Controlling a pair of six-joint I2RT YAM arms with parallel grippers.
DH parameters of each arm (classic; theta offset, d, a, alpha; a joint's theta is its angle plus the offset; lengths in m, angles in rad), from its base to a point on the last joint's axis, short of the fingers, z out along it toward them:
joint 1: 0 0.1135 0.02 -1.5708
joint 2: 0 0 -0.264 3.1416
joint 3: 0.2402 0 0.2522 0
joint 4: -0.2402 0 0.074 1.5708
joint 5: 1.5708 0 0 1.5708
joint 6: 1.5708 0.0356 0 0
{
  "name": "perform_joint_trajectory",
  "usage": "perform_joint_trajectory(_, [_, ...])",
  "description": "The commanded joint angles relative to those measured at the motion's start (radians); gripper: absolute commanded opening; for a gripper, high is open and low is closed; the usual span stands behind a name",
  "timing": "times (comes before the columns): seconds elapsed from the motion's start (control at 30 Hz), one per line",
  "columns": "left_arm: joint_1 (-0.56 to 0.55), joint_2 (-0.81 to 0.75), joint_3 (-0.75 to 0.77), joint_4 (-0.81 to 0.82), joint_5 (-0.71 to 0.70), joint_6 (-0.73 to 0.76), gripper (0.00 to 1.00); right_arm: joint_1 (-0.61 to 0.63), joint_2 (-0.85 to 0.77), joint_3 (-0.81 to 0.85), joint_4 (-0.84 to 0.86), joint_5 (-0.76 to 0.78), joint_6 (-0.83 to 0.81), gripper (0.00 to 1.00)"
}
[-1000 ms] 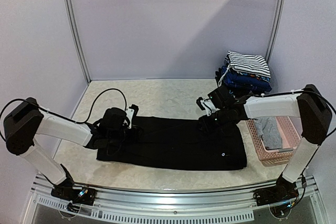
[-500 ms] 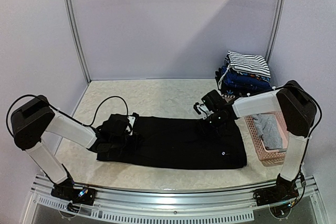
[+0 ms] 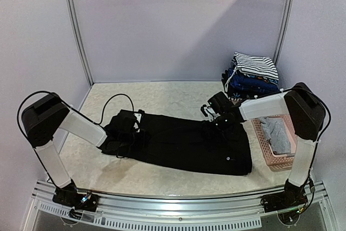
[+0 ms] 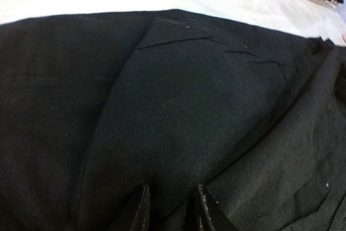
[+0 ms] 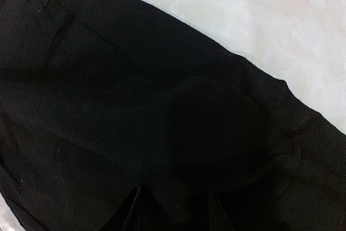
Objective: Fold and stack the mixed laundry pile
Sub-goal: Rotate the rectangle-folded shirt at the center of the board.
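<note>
A large plain black garment (image 3: 184, 142) with a small white dot (image 3: 227, 158) lies spread across the table's middle. My left gripper (image 3: 125, 133) is at its bunched left end, and in the left wrist view its jaws (image 4: 170, 209) are part open on a fold of the black cloth (image 4: 178, 106). My right gripper (image 3: 215, 124) sits on the garment's far right edge; in the right wrist view its jaws (image 5: 175, 209) are apart over a hump of the cloth (image 5: 216, 128). A folded black-and-white striped garment (image 3: 255, 66) tops a stack at the back right. A grey garment (image 3: 277, 136) lies in the basket.
A pink lattice basket (image 3: 286, 162) stands at the right edge of the table, just right of the garment. Dark blue folded clothes (image 3: 251, 84) sit under the striped one, behind the basket. White walls with metal posts close in the back and sides. A black cable (image 3: 111, 101) loops behind my left arm.
My left gripper has moved away from the front edge and rightward, dragging the garment's left end with it, so the cloth now lies slanted and bunched there. My right gripper shifted slightly.
</note>
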Motion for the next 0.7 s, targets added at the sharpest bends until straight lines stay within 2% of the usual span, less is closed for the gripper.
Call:
perform_joint_trajectory(0.0, [0.057,0.060,0.038,-0.142,0.013,0.037,0.29,0.023,0.016,-0.066,-0.132,-0.085,0.077,0.42])
perform_joint_trajectory(0.27, [0.135,0.128,0.225,-0.203,0.035,0.087,0.29,0.066,0.025,-0.161,0.038,-0.267,0.191,0.43])
perform_joint_trajectory(0.5, [0.185,0.229,0.430,-0.280,0.070,0.122,0.29,0.158,0.018,-0.158,0.171,-0.373,0.299,0.44])
perform_joint_trajectory(0.6, [0.199,0.257,0.496,-0.323,0.083,0.136,0.29,0.192,0.019,-0.119,0.151,-0.395,0.303,0.44])
perform_joint_trajectory(0.67, [0.200,0.241,0.502,-0.342,0.077,0.144,0.29,0.195,0.006,-0.104,0.110,-0.343,0.282,0.45])
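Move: Beneath both hands lies the black folded shirt, with its middle about 13 cm to the right hand's left and 6 cm back; from the left hand it is some 17 cm right and 4 cm back. The peach basket stands roughly 27 cm to the right of the right hand and 6 cm back, and the folded stack about 19 cm right and 25 cm ahead of it. Both rise a few centimetres above hand level. Turning the shirt clockwise between them, the hands sweep opposite ways with partly open fingertips still on the cloth: the left drives forward about 12 cm, carrying its end out, while the right draws back about 10 cm and nearly as far left, its wrist tilting some 25 degrees. Both ride up only slightly, and neither closes its fingers. ##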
